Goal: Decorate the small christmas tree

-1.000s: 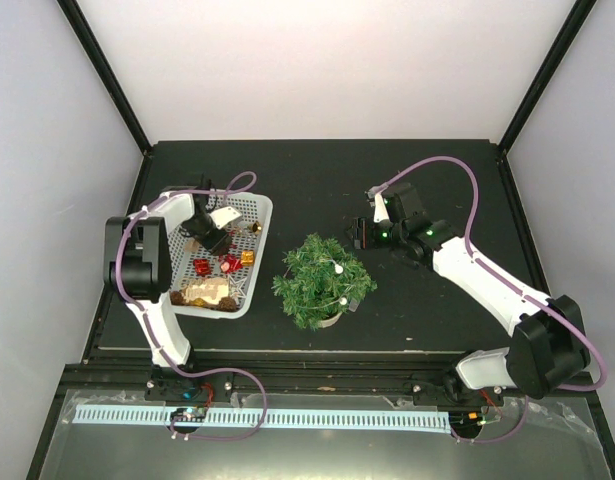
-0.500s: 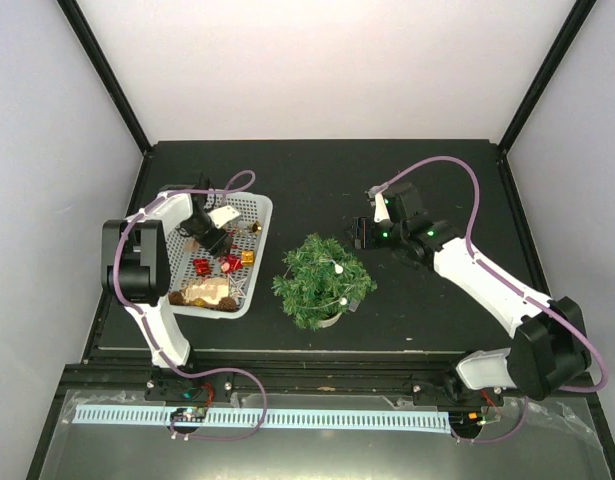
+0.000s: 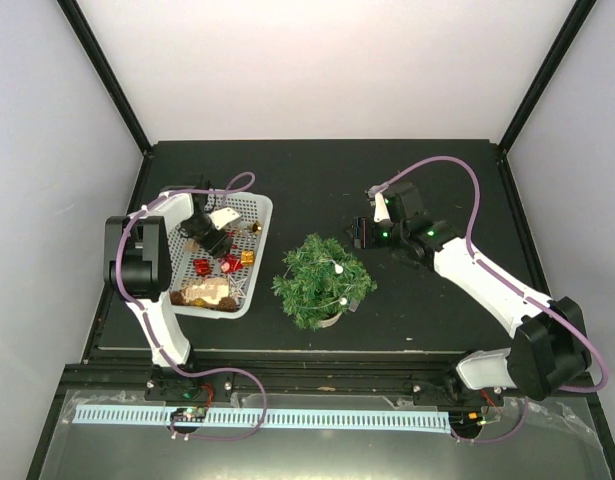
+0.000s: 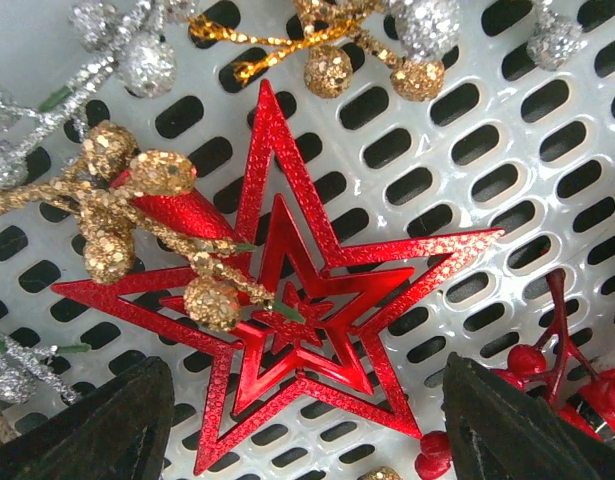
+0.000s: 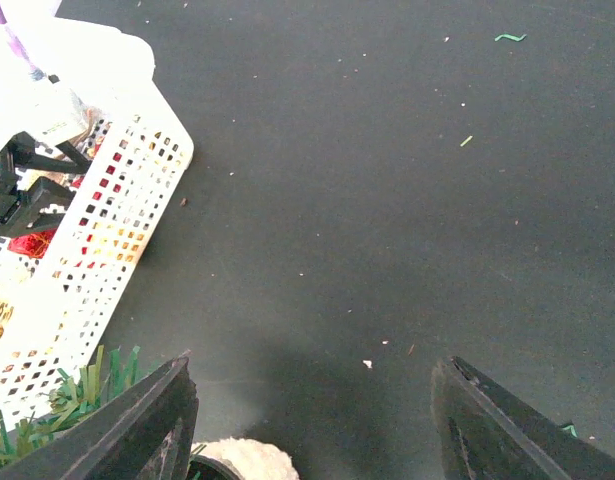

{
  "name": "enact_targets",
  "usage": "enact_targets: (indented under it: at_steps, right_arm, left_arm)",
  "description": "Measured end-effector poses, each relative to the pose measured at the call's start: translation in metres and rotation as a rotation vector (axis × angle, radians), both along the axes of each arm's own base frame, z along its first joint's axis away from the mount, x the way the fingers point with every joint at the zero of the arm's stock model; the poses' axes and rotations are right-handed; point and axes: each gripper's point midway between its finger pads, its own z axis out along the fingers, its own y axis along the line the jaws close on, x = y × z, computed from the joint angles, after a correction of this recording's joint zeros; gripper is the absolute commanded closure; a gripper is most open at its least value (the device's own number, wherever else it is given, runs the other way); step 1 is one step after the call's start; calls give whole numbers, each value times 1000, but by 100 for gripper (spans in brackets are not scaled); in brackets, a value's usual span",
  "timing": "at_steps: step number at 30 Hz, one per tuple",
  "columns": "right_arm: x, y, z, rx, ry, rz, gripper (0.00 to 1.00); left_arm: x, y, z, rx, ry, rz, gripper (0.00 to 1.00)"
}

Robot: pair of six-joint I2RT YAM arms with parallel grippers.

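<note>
The small christmas tree (image 3: 322, 280) stands mid-table in its cream pot (image 3: 330, 320), with a few small white balls on its needles. My left gripper (image 3: 209, 238) hangs low inside the white perforated basket (image 3: 257, 275). In the left wrist view it is open (image 4: 307, 440), its dark fingertips (image 4: 87, 430) on either side of the lower points of a red glitter star (image 4: 287, 310) that lies flat on the basket floor. My right gripper (image 3: 362, 232) hovers open behind the tree, holding nothing (image 5: 317, 430); green needles (image 5: 67, 400) and the pot rim (image 5: 247, 462) show at its bottom left.
A gold glitter berry sprig (image 4: 117, 210) lies across the star's left arm. Silver sprigs (image 4: 137, 50), more gold beads (image 4: 327, 65) and red berries (image 4: 547, 360) surround it. The basket's wall (image 5: 117, 220) shows in the right wrist view. Bits of green litter (image 5: 509, 38) dot the black table.
My left gripper's jaws have spread wider over the star and the arm shifted slightly in the basket. The right arm and the tree have not moved.
</note>
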Motion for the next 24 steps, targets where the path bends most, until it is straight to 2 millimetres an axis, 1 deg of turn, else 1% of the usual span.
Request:
enact_targets:
  at_steps: [3, 8, 12, 19, 24]
  right_arm:
    - [0, 1, 1, 4, -2, 3, 35]
    - [0, 2, 1, 9, -2, 8, 35]
    - [0, 3, 2, 12, -5, 9, 35]
    - [0, 3, 2, 14, -4, 10, 35]
    - [0, 3, 2, 16, -2, 13, 35]
  left_arm:
    - [2, 1, 0, 1, -2, 7, 40]
    - [8, 3, 0, 7, -16, 12, 48]
    - [9, 3, 1, 6, -20, 11, 50]
    - [9, 3, 1, 5, -21, 11, 51]
    - [9, 4, 2, 5, -18, 7, 53]
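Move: The red star lies flat in the basket almost under the left hand, its middle about 2 cm ahead, 1 cm right and 1 cm below the fingertips. The gold berry sprig overlaps it some 5 cm ahead and 1 cm left of the hand; the orange sprig is 6 cm ahead and 4 cm right, the red berries about 2 cm back and 6 cm right. From the idle right hand the star is roughly 36 cm left, 6 cm ahead and 17 cm lower. One left finger, the one on its right, comes against the star's near right point as the gripper narrows from about three-quarters to half open around the star's near points. The hand, pointing straight down and keeping its height, eases about 1 cm forward and slightly left towards the star's middle, then stays there while the fingers go on closing. ##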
